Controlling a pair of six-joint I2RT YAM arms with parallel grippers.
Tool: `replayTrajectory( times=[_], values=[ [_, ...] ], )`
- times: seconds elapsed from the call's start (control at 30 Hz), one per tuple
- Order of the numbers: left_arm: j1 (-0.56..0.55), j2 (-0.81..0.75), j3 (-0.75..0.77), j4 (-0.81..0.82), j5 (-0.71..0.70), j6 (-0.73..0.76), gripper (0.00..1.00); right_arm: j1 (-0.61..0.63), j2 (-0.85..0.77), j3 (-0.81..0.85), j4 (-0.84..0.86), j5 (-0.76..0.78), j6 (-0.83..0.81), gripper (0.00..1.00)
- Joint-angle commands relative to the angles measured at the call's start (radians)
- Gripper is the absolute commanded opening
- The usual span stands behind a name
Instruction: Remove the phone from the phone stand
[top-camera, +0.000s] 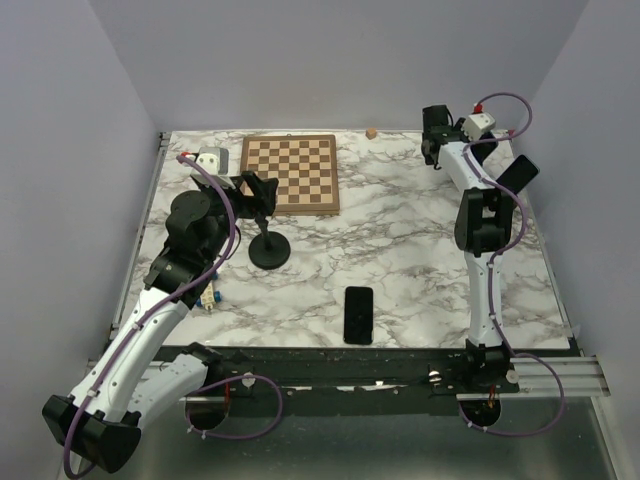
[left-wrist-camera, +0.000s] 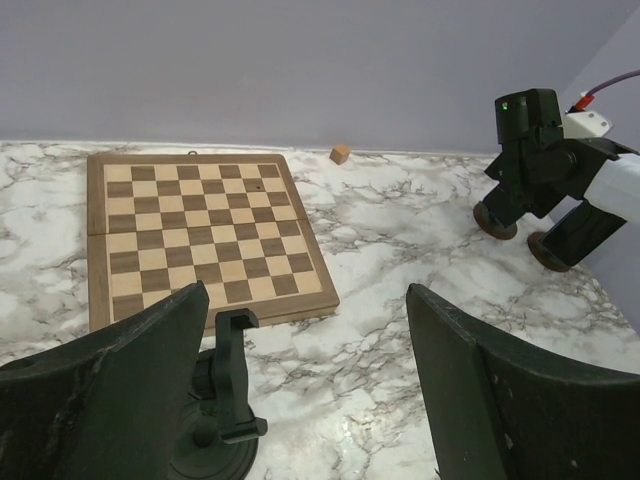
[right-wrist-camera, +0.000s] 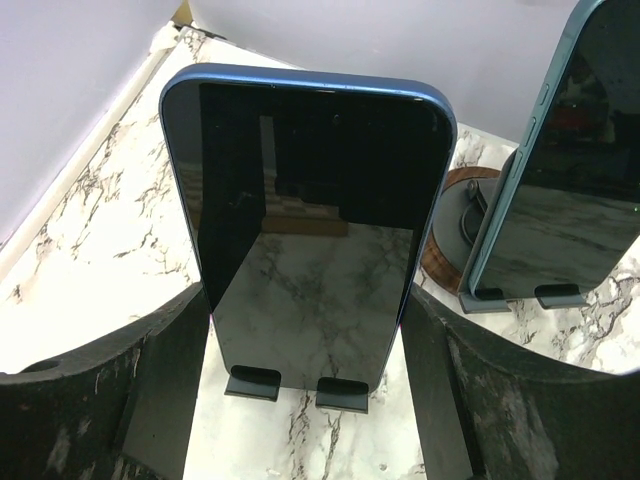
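Note:
A blue-edged phone (right-wrist-camera: 305, 220) stands upright, its dark screen facing me, with its lower edge in the two hooks of a phone stand (right-wrist-camera: 343, 393). My right gripper (right-wrist-camera: 305, 300) is closed on the phone. Its fingers (right-wrist-camera: 150, 380) stand on either side of the phone's lower half, against its edges. A second blue phone (right-wrist-camera: 565, 170) leans on another stand just to the right. In the top view the right arm (top-camera: 462, 165) reaches to the far right corner, where one dark phone (top-camera: 517, 175) shows. My left gripper (left-wrist-camera: 308, 300) is open and empty beside an empty black stand (left-wrist-camera: 225, 400).
A chessboard (top-camera: 290, 173) lies at the back middle, with a small wooden cube (top-camera: 371, 132) by the back wall. The empty black stand (top-camera: 268, 240) is left of centre. A black phone (top-camera: 358, 314) lies flat near the front edge. A small coloured object (top-camera: 208, 297) lies under the left arm.

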Motion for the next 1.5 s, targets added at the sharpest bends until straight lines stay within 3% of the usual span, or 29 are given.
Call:
replayTrajectory(
  times=[0.0,0.2,0.3,0.67,0.9,1.07,1.33,1.47],
  values=[
    [0.002,0.003,0.027,-0.007,0.026,-0.007,0.88,0.029,-0.053,-0.056,0.104,0.074,-0.059,0.32],
    [0.002,-0.001,0.025,-0.005,0.02,-0.003,0.88,0.034,-0.134,-0.112,0.148,0.067,-0.089,0.08],
    [0.003,-0.002,0.025,-0.004,0.018,-0.001,0.88,0.035,-0.178,-0.147,0.18,0.046,-0.114,0.01],
    [0.006,0.002,0.024,-0.003,0.015,0.0,0.88,0.055,-0.309,-0.255,0.157,-0.068,-0.098,0.0],
    [0.011,0.009,0.022,0.0,0.025,-0.006,0.88,0.151,-0.507,-0.458,0.194,-0.238,-0.257,0.01],
    [0.016,0.018,0.025,-0.001,0.028,-0.007,0.88,0.193,-0.758,-0.743,0.336,-0.537,-0.389,0.01],
    [0.026,0.013,0.019,0.0,0.036,-0.018,0.88,0.205,-1.034,-1.048,0.251,-0.82,-0.419,0.01],
    [0.024,0.005,0.012,0.008,0.035,-0.016,0.88,0.204,-1.075,-1.12,0.164,-0.927,-0.41,0.01]
  ],
)
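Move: I already have the phone on the nearer stand pinched by its sides in my right hand, with that stand's base about 11 cm below and 2 cm back. The phone already lying flat, my guide for laying this one down, is roughly 45 cm back, 32 cm left and 12 cm lower. The second stand's phone leans about 11 cm right and 8 cm back, at similar height. From my left hand the flat phone is some 16 cm back, 28 cm right and 34 cm down. Keeping the side pinch, I ease my right hand slightly left, then draw the phone up about 6 cm off its stand. From there I sweep faster back and left over open marble towards the flat phone, some 16 cm back and 13 cm across, swinging the wrist about 50 degrees counter-clockwise on the way and staying high. ##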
